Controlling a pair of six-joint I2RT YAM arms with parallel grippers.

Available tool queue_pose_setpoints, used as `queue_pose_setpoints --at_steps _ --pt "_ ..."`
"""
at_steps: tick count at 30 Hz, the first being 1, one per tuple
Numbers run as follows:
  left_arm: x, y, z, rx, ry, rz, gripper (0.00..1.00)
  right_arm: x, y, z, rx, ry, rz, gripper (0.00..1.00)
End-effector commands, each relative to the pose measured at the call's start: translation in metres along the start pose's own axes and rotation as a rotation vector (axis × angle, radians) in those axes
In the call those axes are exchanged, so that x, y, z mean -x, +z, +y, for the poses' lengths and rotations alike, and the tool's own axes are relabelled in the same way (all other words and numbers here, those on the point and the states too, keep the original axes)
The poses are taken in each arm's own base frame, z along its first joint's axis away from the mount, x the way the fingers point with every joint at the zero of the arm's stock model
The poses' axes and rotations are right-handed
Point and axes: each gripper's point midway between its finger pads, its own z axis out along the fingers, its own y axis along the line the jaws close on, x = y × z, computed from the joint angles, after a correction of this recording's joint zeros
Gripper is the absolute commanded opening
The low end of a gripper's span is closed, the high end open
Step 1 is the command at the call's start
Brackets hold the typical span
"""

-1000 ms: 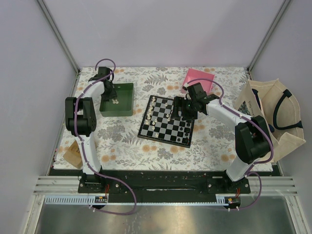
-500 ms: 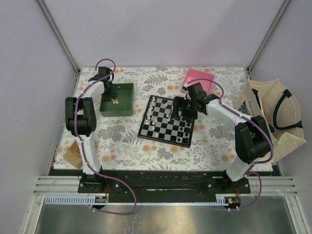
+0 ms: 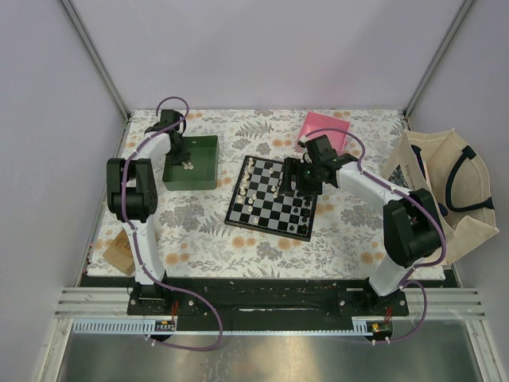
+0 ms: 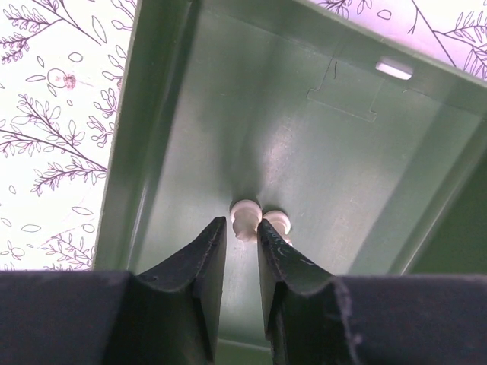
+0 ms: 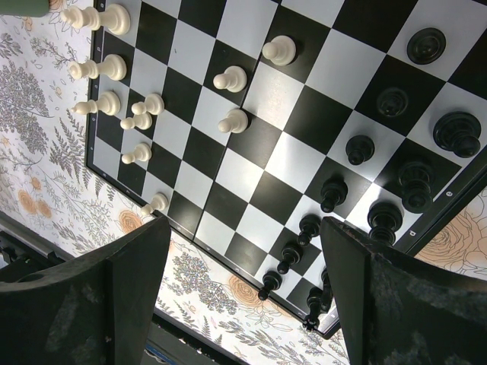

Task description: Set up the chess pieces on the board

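Observation:
The green tray [image 3: 205, 177] holds two cream-white chess pieces on its floor. In the left wrist view my left gripper [image 4: 242, 226] reaches into the tray [image 4: 129, 152]. Its jaws stand narrowly apart on either side of one cream piece [image 4: 245, 215], and the other piece [image 4: 278, 221] lies just right of the right finger. My right gripper [image 3: 296, 181] hovers wide open over the right side of the board [image 3: 270, 208], holding nothing. Cream pieces [image 5: 228, 78] stand on the board's left side and black pieces [image 5: 332, 192] along its right side.
A pink box [image 3: 324, 131] lies behind the board at the back. A cream tote bag [image 3: 445, 191] stands at the right edge. A small brown packet [image 3: 119, 251] lies near the left arm's base. The table has a floral cover [image 3: 199, 231].
My left gripper's jaws have drawn closer together around the cream piece in the tray. Neither arm has visibly shifted in the top view.

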Motion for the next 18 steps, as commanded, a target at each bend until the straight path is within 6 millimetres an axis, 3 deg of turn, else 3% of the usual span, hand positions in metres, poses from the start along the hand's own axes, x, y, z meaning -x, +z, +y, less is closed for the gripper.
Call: queue_pose_setpoints --at_steps 1,8,15,18 --pt "0.011 -0.002 -0.006 -0.03 -0.011 -0.02 0.26 0.013 -0.006 0.009 0.024 -0.016 -0.022 0.89" --pt "0.009 -0.002 -0.006 -0.031 -0.006 -0.017 0.2 0.013 -0.006 0.008 0.022 -0.016 -0.024 0.89" --pt "0.009 -0.008 -0.003 -0.02 0.005 -0.026 0.0 0.013 -0.005 0.009 0.025 -0.011 -0.022 0.89" --pt "0.014 -0.017 0.004 0.003 0.007 -0.058 0.0 0.014 -0.006 0.009 0.026 -0.013 -0.024 0.89"
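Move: Right between the left hand's half-open fingertips stands the left one of the two white pieces remaining in the green box, its middle only about 1 cm below the hand point. The other white piece stands level with it, some 2 cm to the right, just outside the right finger. The box's left wall runs about 6 cm to the left. From the right hand, the left white piece lies roughly 35 cm to the left, 13 cm ahead and 6 cm lower. Closing almost fully while staying in place, the left hand's two fingers come together around the upper part of the left white piece and pinch it. The hand doesn't lift or turn; it keeps pointing down and about 30 degrees forward, with the right finger drawing away from the other white piece. ##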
